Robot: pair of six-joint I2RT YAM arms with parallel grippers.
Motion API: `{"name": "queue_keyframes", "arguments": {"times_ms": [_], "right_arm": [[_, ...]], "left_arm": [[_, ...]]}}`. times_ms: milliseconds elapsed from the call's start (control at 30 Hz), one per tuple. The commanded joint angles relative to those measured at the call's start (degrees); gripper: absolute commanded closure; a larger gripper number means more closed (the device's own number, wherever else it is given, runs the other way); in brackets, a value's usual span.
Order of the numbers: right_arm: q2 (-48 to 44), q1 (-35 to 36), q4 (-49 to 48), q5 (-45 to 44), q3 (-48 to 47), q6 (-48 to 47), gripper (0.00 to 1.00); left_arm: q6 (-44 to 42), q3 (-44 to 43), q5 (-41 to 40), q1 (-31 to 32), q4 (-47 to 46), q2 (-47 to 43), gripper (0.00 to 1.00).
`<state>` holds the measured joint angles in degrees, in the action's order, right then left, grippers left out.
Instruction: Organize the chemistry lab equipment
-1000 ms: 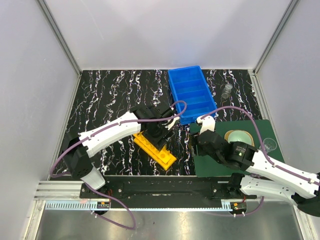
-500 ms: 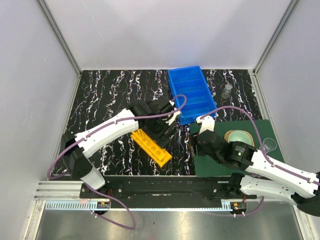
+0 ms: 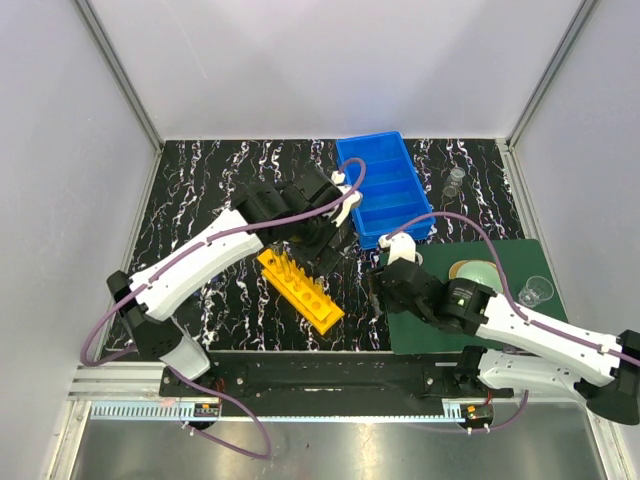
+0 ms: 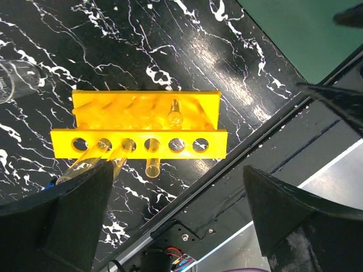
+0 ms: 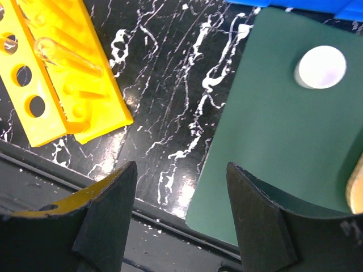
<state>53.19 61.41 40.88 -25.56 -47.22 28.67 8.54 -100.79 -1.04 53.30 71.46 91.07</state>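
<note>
The yellow rack [image 3: 300, 290] [image 4: 139, 122] lies slanted on the black marbled table, with four clear tubes [image 4: 152, 164] standing in its holes. My left gripper [image 3: 325, 243] [image 4: 178, 226] hangs open above the rack's far end, holding nothing. My right gripper [image 3: 380, 292] [image 5: 181, 221] is open too, low over the left edge of the green mat [image 5: 272, 130], just right of the rack [image 5: 62, 85]. A small white round piece [image 5: 321, 67] rests on the mat. The blue divided bin [image 3: 385, 190] stands behind. Glass beakers stand right of the bin [image 3: 455, 182] and at the mat's right edge [image 3: 537, 291].
A pale green dome on a tan disc [image 3: 475, 272] sits on the mat beside my right arm. Another clear glass [image 4: 11, 79] stands near the rack in the left wrist view. The metal rail [image 3: 300, 375] runs along the near table edge. White walls enclose three sides.
My left gripper has opened wide and drawn up and back from the rack toward the bin. The right arm has edged left toward the rack.
</note>
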Motion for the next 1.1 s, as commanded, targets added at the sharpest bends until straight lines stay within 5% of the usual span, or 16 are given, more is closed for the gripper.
{"name": "queue_keyframes", "arguments": {"times_ms": [0,567,733,1067], "right_arm": [[3.75,0.29,-4.67,4.46,-1.73,0.87,0.30],[19.40,0.47,-13.37,25.38,-5.16,0.69,0.32],[21.78,0.64,-13.47,24.69,-6.56,0.60,0.33],[22.47,-0.05,-2.83,5.62,-25.34,-2.65,0.31]], "left_arm": [[2.36,-3.00,-4.41,0.14,0.70,-5.45,0.01],[11.06,14.13,-8.89,-2.50,-12.31,-24.70,0.01],[12.20,17.20,-8.89,-3.11,-13.63,-27.25,0.01],[15.63,20.46,-11.09,-3.29,-15.38,-33.84,0.01]]}}
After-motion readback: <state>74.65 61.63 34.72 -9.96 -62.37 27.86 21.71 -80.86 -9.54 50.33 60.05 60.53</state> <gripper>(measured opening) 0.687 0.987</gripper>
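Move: A clear test tube on the yellow rack's peg side stands roughly 13 cm to the right hand's left, 3 cm ahead and 5 cm below. The rack's middle is about 15 cm to that hand's left, 2 cm ahead and 8 cm lower; the white cup is some 9 cm ahead, 9 cm right and 9 cm below. From the left hand, the tube lies about 3 cm back, 2 cm left and 10 cm down. Over to the rack and its tubes comes the open right hand, some 10 cm left, dipping about 5 cm with its fingertips tilting down, then climbing back to its starting height as that tilt eases. The empty left hand clears away from the tube, up first and then leftward by about 8 cm, wrist turning some 30 degrees and fingers wide open. ##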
